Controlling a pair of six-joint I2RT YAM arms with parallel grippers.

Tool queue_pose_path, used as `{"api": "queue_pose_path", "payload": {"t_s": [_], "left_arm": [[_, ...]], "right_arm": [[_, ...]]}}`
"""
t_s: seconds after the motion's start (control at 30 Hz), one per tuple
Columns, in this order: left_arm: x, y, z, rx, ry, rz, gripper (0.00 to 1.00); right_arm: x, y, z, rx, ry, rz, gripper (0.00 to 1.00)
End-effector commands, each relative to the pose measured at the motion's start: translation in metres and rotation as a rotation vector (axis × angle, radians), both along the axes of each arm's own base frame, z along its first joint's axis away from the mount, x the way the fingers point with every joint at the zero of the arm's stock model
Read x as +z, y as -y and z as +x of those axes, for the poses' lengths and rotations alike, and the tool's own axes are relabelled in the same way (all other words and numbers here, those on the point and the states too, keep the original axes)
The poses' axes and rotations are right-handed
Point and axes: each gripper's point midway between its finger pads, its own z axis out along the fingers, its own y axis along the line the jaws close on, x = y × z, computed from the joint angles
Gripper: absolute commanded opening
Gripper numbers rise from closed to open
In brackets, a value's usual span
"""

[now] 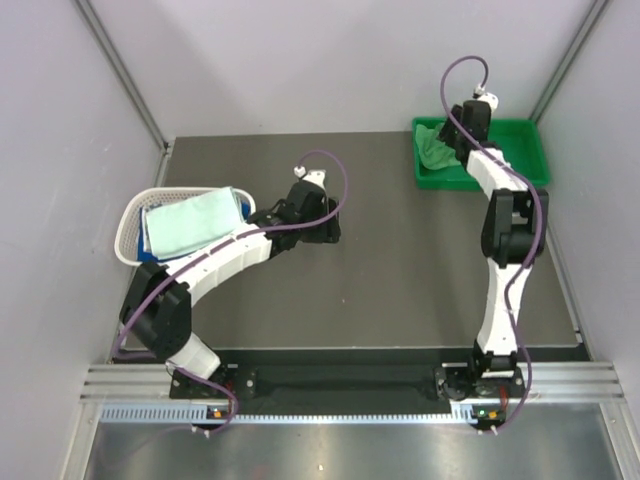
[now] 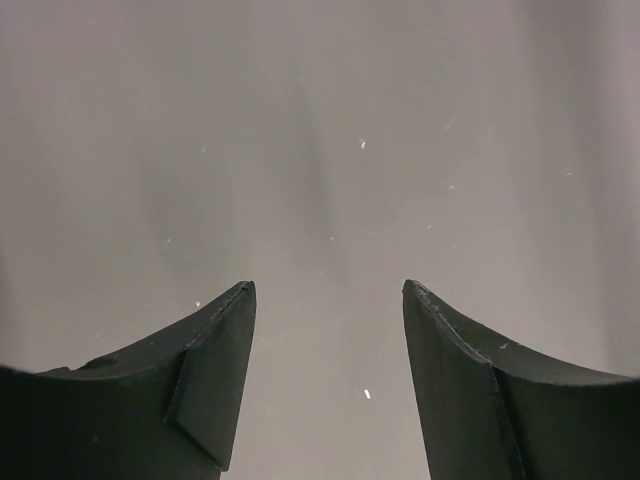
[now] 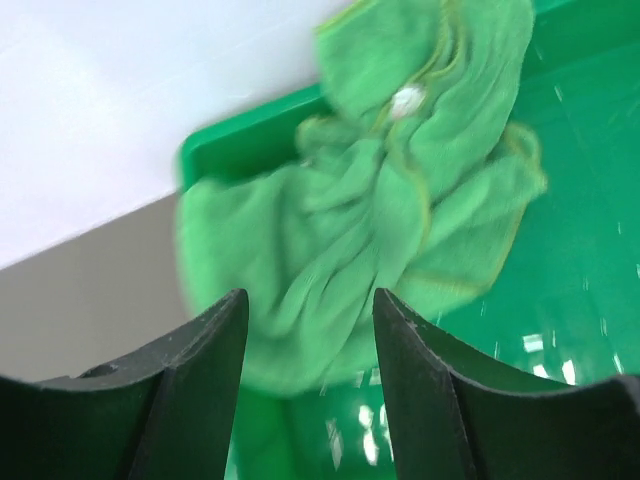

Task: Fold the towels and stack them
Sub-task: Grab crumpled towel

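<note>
A crumpled bright green towel [image 1: 434, 148] [image 3: 385, 190] lies in the left part of the green tray [image 1: 520, 150] at the back right. My right gripper [image 3: 310, 300] hovers open just above it, with nothing between its fingers. A folded pale mint-white towel [image 1: 195, 222] lies on top of a stack in the white basket [image 1: 135, 220] at the left, with a blue towel's edge [image 1: 146, 236] showing under it. To the right of the basket, my left gripper [image 2: 330, 290] hangs open over bare table, holding nothing.
The tray's shiny green floor [image 3: 560, 260] stretches to the right of the towel. White walls close in the table on three sides. The dark tabletop [image 1: 400, 260] lies between the two arms.
</note>
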Motion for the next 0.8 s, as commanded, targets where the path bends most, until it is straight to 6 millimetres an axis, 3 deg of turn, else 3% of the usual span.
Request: {"api": "queue_pose_path", "payload": {"t_s": [0.0, 0.03, 0.07, 0.1, 0.2, 0.4, 0.47, 0.53, 0.57, 0.77], "left_arm": [[0.034, 0.015, 0.012, -0.047, 0.083, -0.059, 0.65], [0.037, 0.016, 0.013, -0.05, 0.087, -0.055, 0.65], [0.039, 0.016, 0.013, -0.055, 0.09, -0.052, 0.65], [0.037, 0.015, 0.013, -0.059, 0.085, -0.038, 0.65], [0.04, 0.015, 0.016, -0.064, 0.095, -0.028, 0.65], [0.035, 0.019, 0.019, -0.073, 0.083, -0.013, 0.64], [0.032, 0.02, 0.018, -0.079, 0.071, -0.013, 0.64], [0.028, 0.021, 0.018, -0.08, 0.059, -0.014, 0.63], [0.026, 0.021, 0.017, -0.08, 0.057, -0.013, 0.63], [0.027, 0.02, 0.018, -0.081, 0.063, -0.008, 0.63]], "right_arm": [[-0.007, 0.041, 0.034, -0.083, 0.033, 0.006, 0.53], [-0.014, 0.043, 0.04, -0.08, 0.027, 0.01, 0.53], [-0.004, 0.044, 0.05, -0.075, 0.053, 0.015, 0.53], [-0.026, 0.047, 0.055, -0.073, 0.025, 0.028, 0.54], [-0.033, 0.051, 0.065, -0.074, 0.038, 0.075, 0.53], [-0.062, 0.046, 0.069, -0.058, 0.021, 0.114, 0.47], [-0.067, 0.044, 0.068, -0.051, 0.019, 0.119, 0.39], [-0.059, 0.043, 0.068, -0.047, 0.041, 0.129, 0.26], [-0.066, 0.041, 0.063, -0.046, 0.027, 0.132, 0.23], [-0.012, 0.042, 0.057, -0.037, 0.113, 0.108, 0.07]]}}
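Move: The crumpled green towel's middle lies about 7 cm ahead of the right hand, 3 cm to its right and 10 cm below it. The green bin holding it has its middle some 5 cm ahead and 12 cm right of that hand, and the bin's left wall stands about 5 cm ahead and 7 cm left. From the left hand the towel is far off, roughly 35 cm ahead and 37 cm right, 9 cm lower. The right hand sinks about 10 cm into the green bin, also going some 5 cm forward and as much to the right, onto the near part of the towel. Once down it stays there and shuts its half-open fingers, pinching a fold of cloth just on the near side of the white tag, while the left hand merely bobs up some 3 cm and back over bare table. ##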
